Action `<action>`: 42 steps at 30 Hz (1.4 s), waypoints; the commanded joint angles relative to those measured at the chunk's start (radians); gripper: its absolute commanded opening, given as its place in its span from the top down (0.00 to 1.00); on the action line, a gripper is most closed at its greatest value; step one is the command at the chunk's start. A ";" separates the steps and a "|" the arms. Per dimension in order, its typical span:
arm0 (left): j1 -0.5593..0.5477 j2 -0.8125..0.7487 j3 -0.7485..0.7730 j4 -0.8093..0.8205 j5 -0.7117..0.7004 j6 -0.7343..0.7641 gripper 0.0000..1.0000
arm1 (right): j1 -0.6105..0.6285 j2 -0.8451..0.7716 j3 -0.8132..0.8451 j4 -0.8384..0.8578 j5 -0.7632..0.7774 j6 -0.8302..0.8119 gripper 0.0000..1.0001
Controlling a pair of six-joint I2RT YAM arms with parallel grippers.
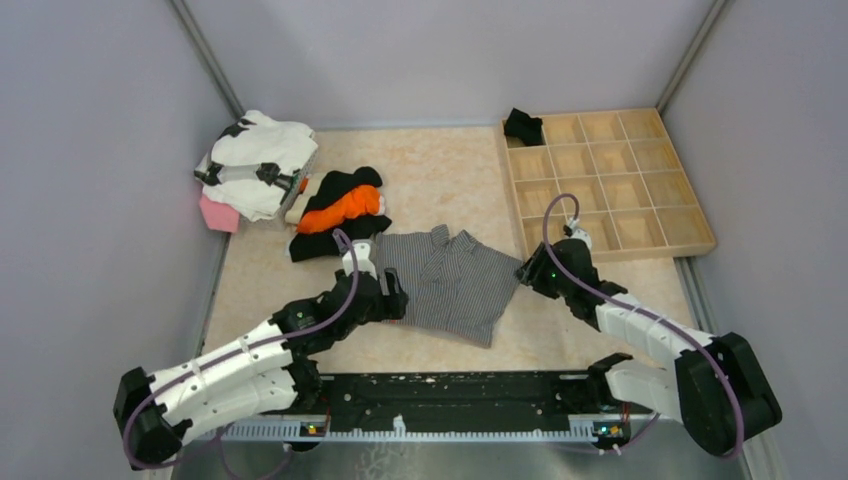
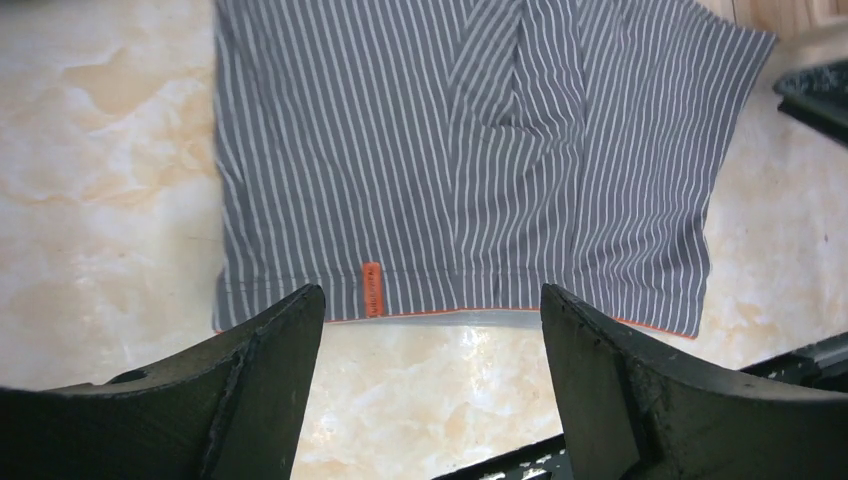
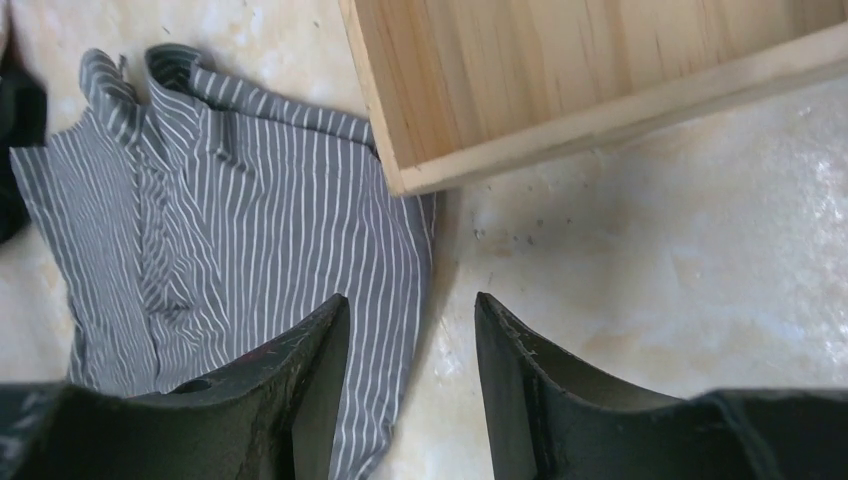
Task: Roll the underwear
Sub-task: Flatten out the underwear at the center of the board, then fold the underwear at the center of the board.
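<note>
The grey striped underwear [image 1: 450,280] lies spread flat in the middle of the table. My left gripper [image 1: 395,297] stands at its left edge, jaws wide open. In the left wrist view the left gripper [image 2: 432,300] hangs over bare table just short of the orange-trimmed hem of the underwear [image 2: 460,160]. My right gripper [image 1: 528,270] stands open at the cloth's right edge. In the right wrist view the right gripper [image 3: 412,305] straddles that edge of the underwear [image 3: 230,200] and grips nothing. The black underwear [image 1: 522,125] sits bunched in the tray's far-left compartment.
A wooden tray [image 1: 610,180] with several compartments stands at the right; its near corner [image 3: 560,80] is close to my right gripper. A black and orange clothes pile [image 1: 340,212], a white garment heap [image 1: 255,160] and a pink item [image 1: 218,213] lie at the back left.
</note>
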 commanded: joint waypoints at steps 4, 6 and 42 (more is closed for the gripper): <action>-0.108 0.078 0.003 0.171 -0.041 -0.035 0.16 | -0.038 0.076 -0.042 0.273 -0.009 0.056 0.56; -0.120 0.090 0.001 0.185 -0.034 -0.031 0.17 | -0.043 0.103 -0.034 0.288 -0.011 0.065 0.59; -0.531 0.781 0.437 0.256 -0.151 0.217 0.19 | -0.049 0.015 -0.138 0.244 -0.034 0.078 1.00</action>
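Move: The underwear's far right corner, at the compartment box's near left corner, lies about 3 cm ahead of the right hand, 1 cm left and 3 cm down; the box's middle is some 16 cm ahead and 16 cm right. From the left hand the underwear's near right corner lies about 16 cm right, 8 cm back and 10 cm down; the clothes pile is some 14 cm ahead and 11 cm left. Right dips forward, pinches far corner, draws back 2 cm; open left swings 18 cm right towards near corner. ##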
